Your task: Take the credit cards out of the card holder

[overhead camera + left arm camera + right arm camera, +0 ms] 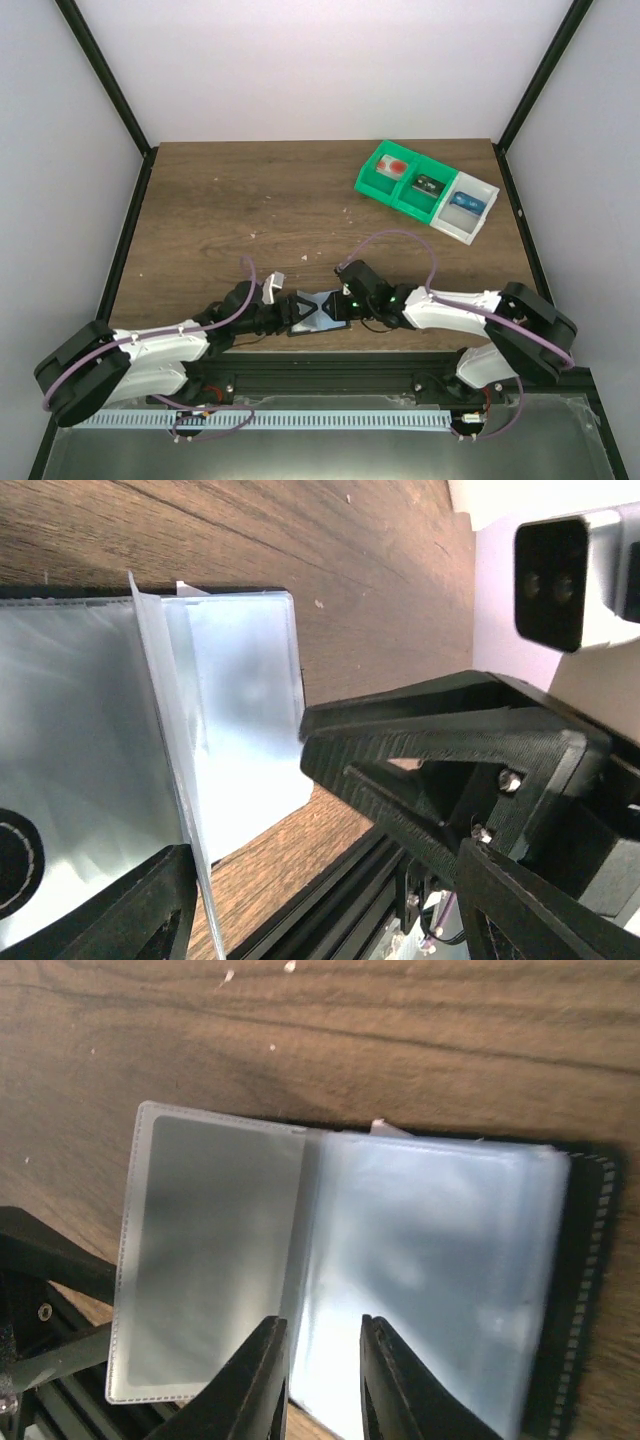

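Observation:
The card holder (318, 308) lies open on the wooden table near its front edge, between my two grippers. In the right wrist view its clear, pale sleeves (430, 1260) fan out from a black cover (590, 1290). No credit cards show in the sleeves that face the cameras. My right gripper (323, 1330) hovers over the fold between two sleeves, its fingers a small gap apart with nothing pinched. My left gripper (240, 795) stands wide open around the sleeves (240, 680). One sleeve (165, 730) stands on edge beside its lower finger (130, 910).
At the back right sit two green compartment trays (372, 165) and a white one (455, 228), each holding a small flat item too small to identify. A black rail (330, 365) runs along the table's front edge just in front of the holder. Black frame posts stand at the sides.

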Tool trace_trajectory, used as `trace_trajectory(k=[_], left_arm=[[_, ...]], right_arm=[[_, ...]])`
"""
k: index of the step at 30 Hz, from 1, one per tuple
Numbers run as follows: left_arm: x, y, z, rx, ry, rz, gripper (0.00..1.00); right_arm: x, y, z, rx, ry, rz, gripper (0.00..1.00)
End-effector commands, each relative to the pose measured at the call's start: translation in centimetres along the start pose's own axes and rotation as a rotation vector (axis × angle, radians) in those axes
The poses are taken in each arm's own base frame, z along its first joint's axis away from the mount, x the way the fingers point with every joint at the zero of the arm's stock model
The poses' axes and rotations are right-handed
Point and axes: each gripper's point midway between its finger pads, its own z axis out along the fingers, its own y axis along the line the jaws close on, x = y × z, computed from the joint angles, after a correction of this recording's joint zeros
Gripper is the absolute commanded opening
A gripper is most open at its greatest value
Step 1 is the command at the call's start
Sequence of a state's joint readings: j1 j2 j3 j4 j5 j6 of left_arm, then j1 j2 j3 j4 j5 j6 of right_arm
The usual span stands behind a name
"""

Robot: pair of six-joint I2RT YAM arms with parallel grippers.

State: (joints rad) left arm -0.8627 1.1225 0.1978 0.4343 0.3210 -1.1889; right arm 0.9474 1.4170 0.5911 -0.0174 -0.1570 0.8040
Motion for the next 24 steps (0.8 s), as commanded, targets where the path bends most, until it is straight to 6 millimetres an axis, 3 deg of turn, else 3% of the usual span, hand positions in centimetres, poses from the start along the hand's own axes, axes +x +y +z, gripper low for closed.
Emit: trace_trajectory(k=[1, 8, 24], left_arm=[[-0.2, -1.9, 0.5, 0.055, 0.009, 0.042, 0.73], [-0.3, -3.4, 1.3, 0.089, 0.032, 0.099, 0.72], [0.1, -3.4, 2.3, 0.096, 0.072, 0.143, 0.71]], right_arm=[[-0.8, -2.7, -1.2, 0.092, -0.035, -0.003, 0.23], [-0.7, -5.0, -1.7, 0.107, -0.039, 0.029, 0.25], [-0.7, -5.3, -2.2, 0.1, -0.055, 0.045, 0.25]])
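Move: The free right edge of the card holder's sleeve stack is about 5 cm right of the right hand, level with it fore and aft and some 3 cm lower. The turned sleeve stands about 3 cm to this hand's left, 1 cm lower. From the left hand the same sleeve is roughly 1 cm right, level fore and aft, 3 cm below, between its open fingers; the stack edge is about 8 cm right, 1 cm back and 6 cm below. Right hand sweeps 5 cm right, dipping slightly, to the stack's edge; left follows 3 cm, straddling the turned sleeve. ##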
